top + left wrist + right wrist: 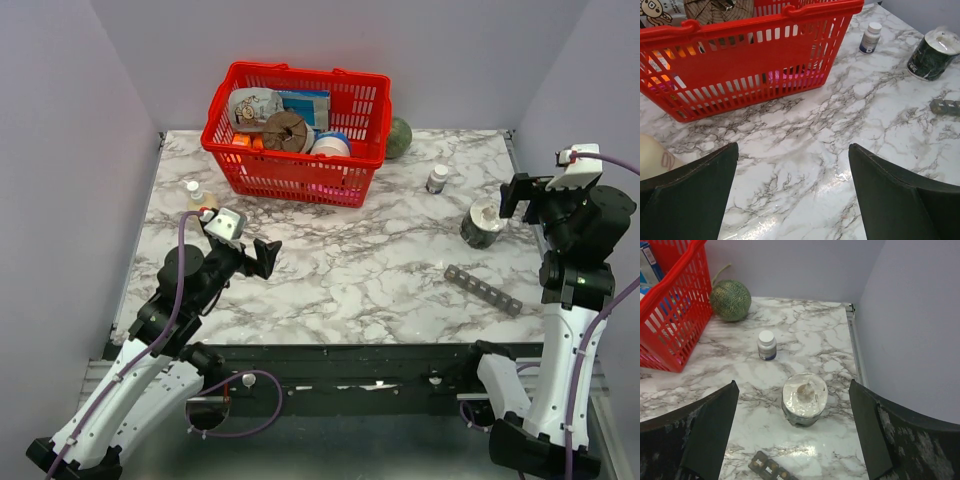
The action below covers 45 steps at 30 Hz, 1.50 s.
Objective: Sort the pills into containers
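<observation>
The containers are a dark grey pill strip (484, 290) lying at an angle on the marble table at the right; it also shows in the left wrist view (945, 106) and the right wrist view (769, 469). A small white pill bottle (437, 179) stands upright behind it and shows in both wrist views (870, 38) (766, 345). No loose pills show. My left gripper (266, 256) is open and empty above bare table (792, 150). My right gripper (524, 200) is open and empty, hovering above a wrapped roll (792, 387).
A red mesh basket (250, 175) full of goods stands at the back centre. A dark wrapped paper roll (481, 224) stands between bottle and strip. A green melon (399, 138) sits at the back. A small pale bottle (197, 195) stands at the left.
</observation>
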Each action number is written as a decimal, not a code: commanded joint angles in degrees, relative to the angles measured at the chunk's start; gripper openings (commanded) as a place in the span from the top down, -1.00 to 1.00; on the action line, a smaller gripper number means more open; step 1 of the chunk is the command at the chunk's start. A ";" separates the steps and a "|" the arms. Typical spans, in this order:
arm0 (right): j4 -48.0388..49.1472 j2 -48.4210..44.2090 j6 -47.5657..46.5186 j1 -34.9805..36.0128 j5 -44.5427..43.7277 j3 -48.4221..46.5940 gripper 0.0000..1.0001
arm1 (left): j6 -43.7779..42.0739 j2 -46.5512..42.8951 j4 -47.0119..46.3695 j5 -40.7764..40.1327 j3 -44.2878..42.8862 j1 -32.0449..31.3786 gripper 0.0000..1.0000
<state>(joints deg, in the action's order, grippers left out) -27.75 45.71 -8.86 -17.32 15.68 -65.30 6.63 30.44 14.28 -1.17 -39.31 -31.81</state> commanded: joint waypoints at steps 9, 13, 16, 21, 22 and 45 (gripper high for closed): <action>0.41 0.34 0.78 -0.26 0.67 2.01 -0.99 | -1.01 0.59 0.57 0.99 -0.59 0.35 -0.97; 0.07 0.25 -5.61 -0.26 2.76 3.77 -0.99 | -1.01 0.41 0.57 1.08 -0.24 0.35 -0.97; -9.49 2.18 -26.25 -0.26 11.37 6.32 -0.99 | -0.74 0.68 0.13 1.08 0.46 0.35 -0.97; -28.40 9.56 -50.86 -0.26 18.78 13.67 -0.89 | -0.39 0.94 -0.84 2.57 1.95 0.35 -0.97; -28.07 10.35 -52.90 -0.26 17.38 15.71 -0.89 | -0.39 1.12 -0.84 2.49 2.30 0.35 -0.97; -7.92 30.58 -57.83 0.18 -0.22 28.47 -0.22 | -0.31 1.47 -2.59 3.02 4.42 0.35 -0.97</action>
<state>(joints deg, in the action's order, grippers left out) -34.46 74.30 -62.89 -17.32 14.46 -36.75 6.46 31.94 12.91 0.84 -35.11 -31.81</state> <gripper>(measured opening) 0.667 0.987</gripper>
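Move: The pill organizer's middle lies roughly 35 cm below the right gripper, about 6 cm back and 3 cm to its right. The black-wrapped canister stands 11 cm beyond the organizer, some 6 cm ahead of the gripper and 3 cm right. The pill bottle is about 18 cm ahead and 7 cm left. From the left gripper, the organizer lies some 45 cm right, 3 cm ahead and 27 cm below. Plunge the open right gripper about 35 cm down and a little back to the pill organizer, near side of the canister, tipping the fingers down some 55 degrees and turning them counter-clockwise to straddle the strip around Tues./Wed. Start closing near the bottom, stopping about two-thirds open. Let the open left gripper sink a few centimetres over bare table. ##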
